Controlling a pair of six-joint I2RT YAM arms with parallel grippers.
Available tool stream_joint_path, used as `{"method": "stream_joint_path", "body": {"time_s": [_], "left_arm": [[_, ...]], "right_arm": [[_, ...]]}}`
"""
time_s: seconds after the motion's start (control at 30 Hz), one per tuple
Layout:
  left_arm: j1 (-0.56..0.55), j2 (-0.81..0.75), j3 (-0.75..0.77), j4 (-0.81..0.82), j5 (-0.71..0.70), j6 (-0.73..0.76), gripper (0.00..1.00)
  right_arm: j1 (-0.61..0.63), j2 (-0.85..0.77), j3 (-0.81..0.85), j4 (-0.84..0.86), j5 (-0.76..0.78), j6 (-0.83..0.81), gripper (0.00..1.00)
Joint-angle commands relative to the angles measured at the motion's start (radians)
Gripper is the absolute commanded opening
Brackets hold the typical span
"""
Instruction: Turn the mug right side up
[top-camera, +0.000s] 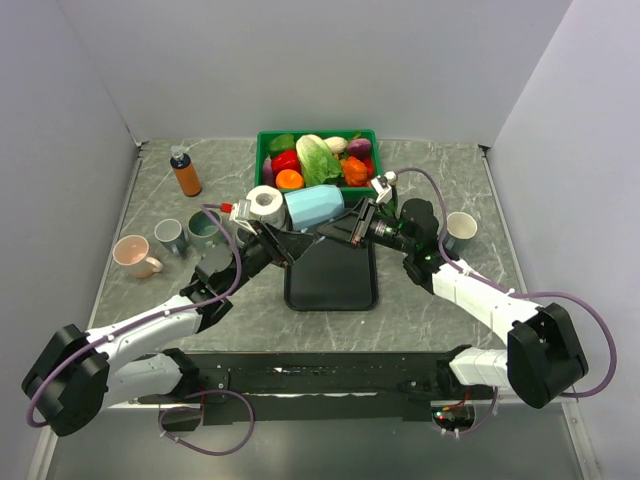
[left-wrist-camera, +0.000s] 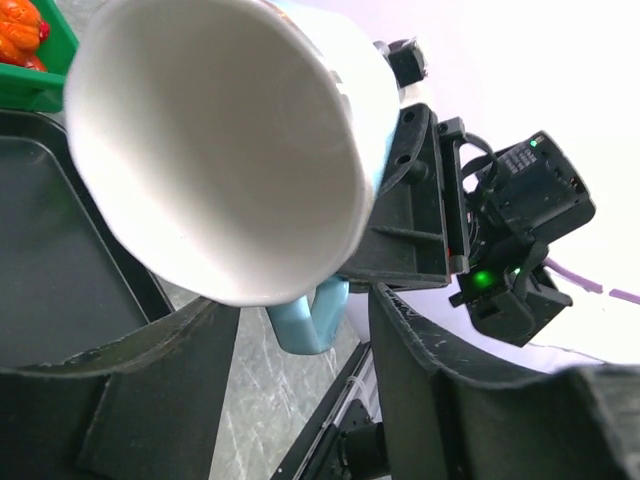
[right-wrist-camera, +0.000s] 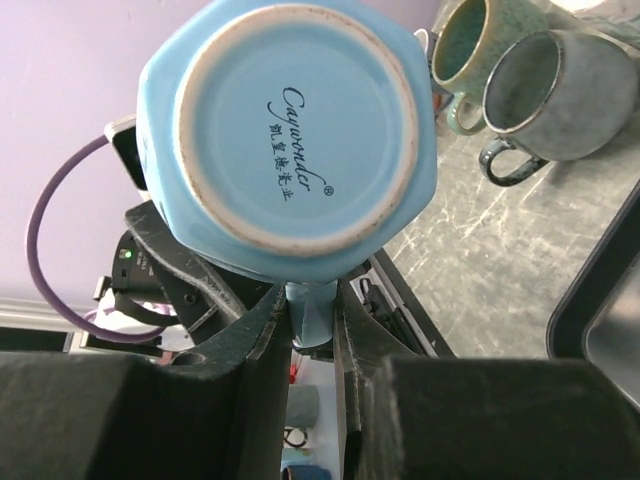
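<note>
A light blue mug (top-camera: 313, 207) lies on its side in the air above the black tray (top-camera: 330, 285). My right gripper (top-camera: 352, 228) is shut on its handle; in the right wrist view the handle (right-wrist-camera: 310, 310) is pinched between the fingers and the mug's base (right-wrist-camera: 290, 130) faces the camera. My left gripper (top-camera: 283, 243) is at the mug's open end. In the left wrist view the white inside of the mug (left-wrist-camera: 220, 150) faces the camera. The left gripper (left-wrist-camera: 300, 340) has its fingers apart below the rim, with the handle (left-wrist-camera: 310, 315) between them untouched.
A green basket of vegetables (top-camera: 316, 158) stands behind the tray, with a white roll (top-camera: 266, 203) beside it. At the left are an orange bottle (top-camera: 185, 172), a pink mug (top-camera: 134, 255) and two grey-green mugs (top-camera: 169, 236) (top-camera: 203, 229). Another mug (top-camera: 461, 230) stands at the right.
</note>
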Motion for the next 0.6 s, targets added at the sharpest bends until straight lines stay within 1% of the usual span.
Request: {"method": "stream_joint_path", "body": {"time_s": [0.0, 0.03, 0.07, 0.2, 0.27, 0.37, 0.4, 0.57], "left_arm": [[-0.005, 0.006, 0.014, 0.124, 0.004, -0.022, 0.55], [-0.005, 0.009, 0.02, 0.127, 0.004, -0.019, 0.51], [-0.005, 0.012, 0.025, 0.124, 0.007, -0.016, 0.45], [-0.005, 0.021, 0.053, 0.099, 0.01, -0.002, 0.32], [-0.005, 0.027, 0.063, 0.093, 0.013, 0.007, 0.27], [-0.005, 0.034, 0.069, 0.087, 0.015, 0.012, 0.09], [-0.005, 0.037, 0.069, 0.081, 0.015, 0.014, 0.01], [-0.005, 0.034, 0.076, 0.044, -0.002, 0.032, 0.01]], "right_arm": [[0.007, -0.04, -0.011, 0.177, -0.069, 0.02, 0.0], [0.008, -0.042, -0.02, 0.183, -0.075, 0.021, 0.0], [0.007, -0.043, -0.025, 0.191, -0.081, 0.021, 0.0], [0.014, -0.05, -0.043, 0.188, -0.104, 0.003, 0.0], [0.02, -0.054, -0.063, 0.194, -0.106, -0.002, 0.0], [0.025, -0.065, -0.077, 0.169, -0.106, -0.02, 0.0], [0.027, -0.068, -0.082, 0.168, -0.104, -0.02, 0.0], [0.025, -0.08, -0.074, 0.068, -0.08, -0.072, 0.0]]}}
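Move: The light-blue mug hangs on its side in the air, its handle in the right hand's pinch, practically at that hand's point and about 1 cm to its left. For the half-open left hand the handle is some 2 cm to the right and 1 cm ahead, level, with the mug body 6 cm ahead. Some 22 cm below the left hand lies the empty tray, 5 cm back and 3 cm right; the paper roll stands 9 cm ahead and 13 cm left, about 18 cm below. The mug's handle, still pinched by the right hand, is taken by the left as well: the left fingers close from about half open and pinch it, while that hand eases barely 1 cm to the right and slightly down. The right hand keeps its grip and sinks about 2 cm, drifting some 1 cm back, with almost no wrist turn. ##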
